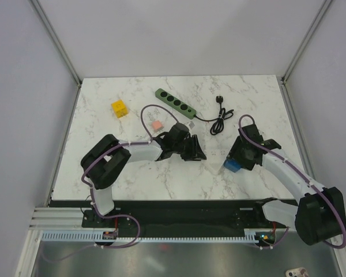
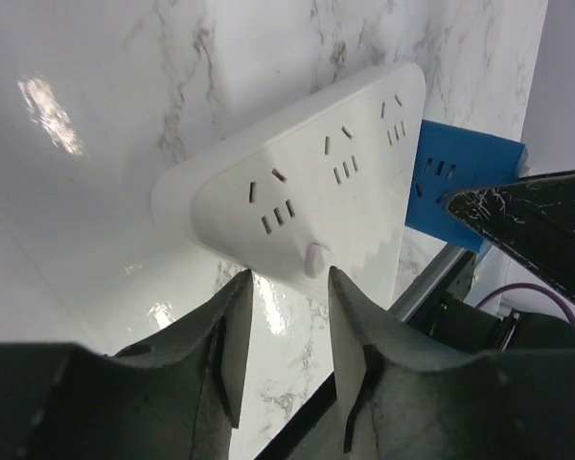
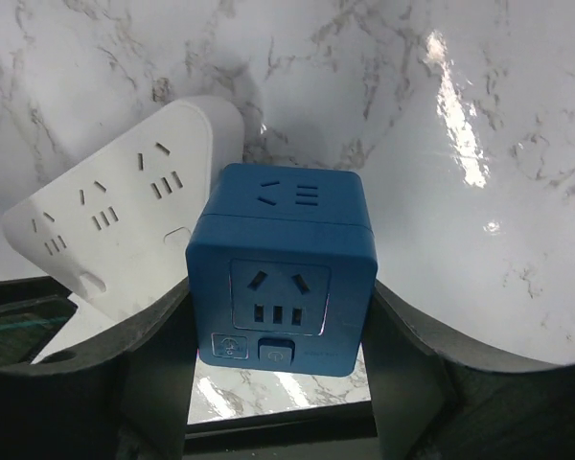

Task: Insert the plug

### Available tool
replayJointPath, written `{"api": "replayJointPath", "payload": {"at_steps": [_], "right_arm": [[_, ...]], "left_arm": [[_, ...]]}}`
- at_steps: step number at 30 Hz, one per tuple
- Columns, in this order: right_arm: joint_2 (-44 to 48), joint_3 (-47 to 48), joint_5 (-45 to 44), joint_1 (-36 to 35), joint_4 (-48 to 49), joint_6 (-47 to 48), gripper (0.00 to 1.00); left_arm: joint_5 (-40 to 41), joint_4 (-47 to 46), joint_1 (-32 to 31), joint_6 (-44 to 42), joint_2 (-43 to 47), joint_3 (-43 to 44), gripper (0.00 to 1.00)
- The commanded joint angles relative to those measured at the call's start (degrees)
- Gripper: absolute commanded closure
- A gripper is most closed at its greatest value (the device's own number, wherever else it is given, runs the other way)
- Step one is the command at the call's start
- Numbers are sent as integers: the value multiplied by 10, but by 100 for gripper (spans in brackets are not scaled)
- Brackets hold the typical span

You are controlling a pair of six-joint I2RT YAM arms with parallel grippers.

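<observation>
The black plug lies on its coiled cable at the back of the marble table, next to a green power strip. No gripper holds it. My left gripper is open by a narrow gap with table and the edge of a white power strip showing between its fingers. Its tips are at the near edge of that white power strip. My right gripper is shut on a blue cube socket, one finger against each side. The cube rests against the white strip's far end.
A yellow block and a small pink block sit at the back left. The white strip and blue cube lie between the two arms in the top view. Grey walls close off the table's sides.
</observation>
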State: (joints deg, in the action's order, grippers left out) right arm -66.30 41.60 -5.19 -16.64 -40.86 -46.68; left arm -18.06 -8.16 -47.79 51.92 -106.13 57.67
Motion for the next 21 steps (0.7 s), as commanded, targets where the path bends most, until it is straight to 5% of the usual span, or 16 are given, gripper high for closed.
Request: {"api": "replayJointPath", "payload": {"at_steps": [1,7,13,16,19,21], "right_arm": [[-33,25,-6,-1,40,25,100],[-101,147,-112,9,-81,170,100],[-146,251,41,9,-109,294,100],[-158,273,75,9,-115,314,100],[-172,275,84,9,-115,324,100],[-190,275,100,9,-116,342,100]], "left_arm": [[15,51,9,-47,16,27,54],[45,135,16,-69,72,31,40],[66,209,38,-127,212,17,32],[58,240,59,-168,281,-2,23],[62,268,74,-218,337,-14,1],[83,292,80,-241,357,-22,0]]}}
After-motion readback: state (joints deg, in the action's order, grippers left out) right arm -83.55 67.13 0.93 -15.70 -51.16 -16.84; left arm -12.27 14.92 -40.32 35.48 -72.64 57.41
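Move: The white socket strip lies just beyond the left fingertips, its middle some 4 cm to the right, 1 cm ahead and 3 cm below; the blue cube stands 10 cm right and 2 cm back. From the right hand, still gripping that cube, the strip's middle is about 3 cm ahead, 7 cm left and 4 cm lower, with the black cord coil about 16 cm ahead and 3 cm left. The pink block is 13 cm ahead and 17 cm left of the left hand. Draw the left gripper off the strip's near-left edge, about 10 cm to the left and then steeply up some 15 cm, spreading its fingers fully and tipping them up out of the way. Keep the right grip on the blue cube, carry it forward and then also up alongside the strip's right end, and turn it roughly 30 degrees counter-clockwise. ##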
